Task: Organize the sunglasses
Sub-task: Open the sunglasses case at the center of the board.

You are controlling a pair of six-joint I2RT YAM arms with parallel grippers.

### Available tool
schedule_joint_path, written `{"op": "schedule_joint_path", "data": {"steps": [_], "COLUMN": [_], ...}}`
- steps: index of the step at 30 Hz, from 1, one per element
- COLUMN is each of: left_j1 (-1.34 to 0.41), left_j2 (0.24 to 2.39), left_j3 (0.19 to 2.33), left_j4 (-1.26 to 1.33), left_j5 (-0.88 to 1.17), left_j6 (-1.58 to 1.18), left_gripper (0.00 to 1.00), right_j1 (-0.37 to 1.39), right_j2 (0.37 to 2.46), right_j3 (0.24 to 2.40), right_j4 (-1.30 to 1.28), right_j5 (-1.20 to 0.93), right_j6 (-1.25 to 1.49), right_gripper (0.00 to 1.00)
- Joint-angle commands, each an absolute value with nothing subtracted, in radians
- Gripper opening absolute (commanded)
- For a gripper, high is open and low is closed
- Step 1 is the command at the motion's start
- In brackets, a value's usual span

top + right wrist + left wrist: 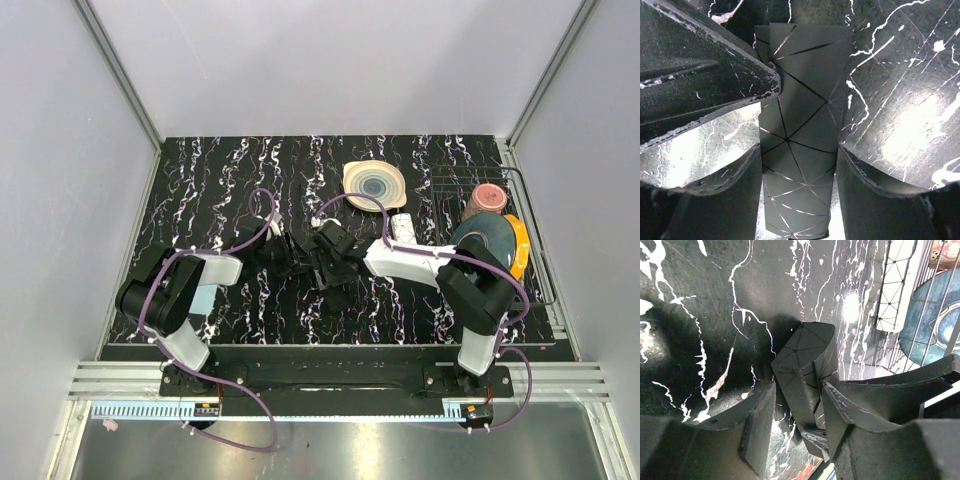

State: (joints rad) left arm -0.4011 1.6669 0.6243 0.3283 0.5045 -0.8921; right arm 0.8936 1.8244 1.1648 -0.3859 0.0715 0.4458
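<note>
The sunglasses do not show in any view. A flat black case (800,125) with thin silver lines lies at mid-table, and both arms meet over it. My right gripper (799,150) is shut on it, one finger pressed to each long side. In the left wrist view the case (805,360) slants between the fingers of my left gripper (799,390). That gripper stands open: the case's end leans toward its right finger, and bare table shows beside its left finger. From above, the left gripper (298,256) and right gripper (326,266) almost touch.
A white oblong box (400,222) lies just right of the grippers. A cream plate with blue rings (375,184) sits behind it. A wire rack (535,262) at the right holds a dark blue plate (485,235), an orange plate (518,248) and a pink cup (488,197).
</note>
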Motion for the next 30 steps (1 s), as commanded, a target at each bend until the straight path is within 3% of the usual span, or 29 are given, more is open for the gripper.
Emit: {"op": "schedule_joint_path", "data": {"steps": [1,7,13,24,30], "left_j1": [-0.4,-0.402,-0.402,-0.408,-0.41], "left_j2": [1.67,1.648,1.574,1.589,1.594], "left_j3": [0.614,0.609,0.591,0.566,0.552], "left_j4": [0.407,0.361,0.302,0.344,0.385], "left_j5": [0.506,0.476,0.414,0.434,0.451], "left_j6": [-0.902,-0.879,-0.847,-0.865,-0.879], "left_gripper": [0.42,0.3,0.35,0.23,0.27], "right_j1": [0.904,0.902,0.905,0.904,0.904], "right_j2": [1.809,1.822,1.829,1.833,1.835], "right_j3": [1.152,1.149,1.146,1.138,1.137], "right_j4": [-0.328,-0.319,-0.314,-0.295,-0.285], "right_j5": [0.002,-0.025,-0.026,-0.046,-0.063], "right_j6": [0.416,0.431,0.439,0.457,0.459], "right_gripper": [0.42,0.37,0.36,0.34,0.33]}}
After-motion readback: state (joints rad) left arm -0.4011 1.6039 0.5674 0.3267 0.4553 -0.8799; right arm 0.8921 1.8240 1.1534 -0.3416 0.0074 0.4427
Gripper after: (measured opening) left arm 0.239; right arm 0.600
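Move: The black sunglasses case lies between the right fingers, its middle about 2 cm ahead and 1 cm left of them, at their height. From the left hand the case's middle is some 2 cm back, 4 cm to the right and 1 cm below. The white case lies about 12 cm ahead and 16 cm right of the right hand; the plate is roughly 20 cm ahead of that hand and 10 cm right. The sunglasses case stays pinched in the right fingers, which shift about 1 cm to the left with hardly any turn. At its left long edge, towards the far end, the left fingers close by about half on the lid's edge, rising some 0.5 cm and going left about 1 cm, then sinking again and easing slightly back. ##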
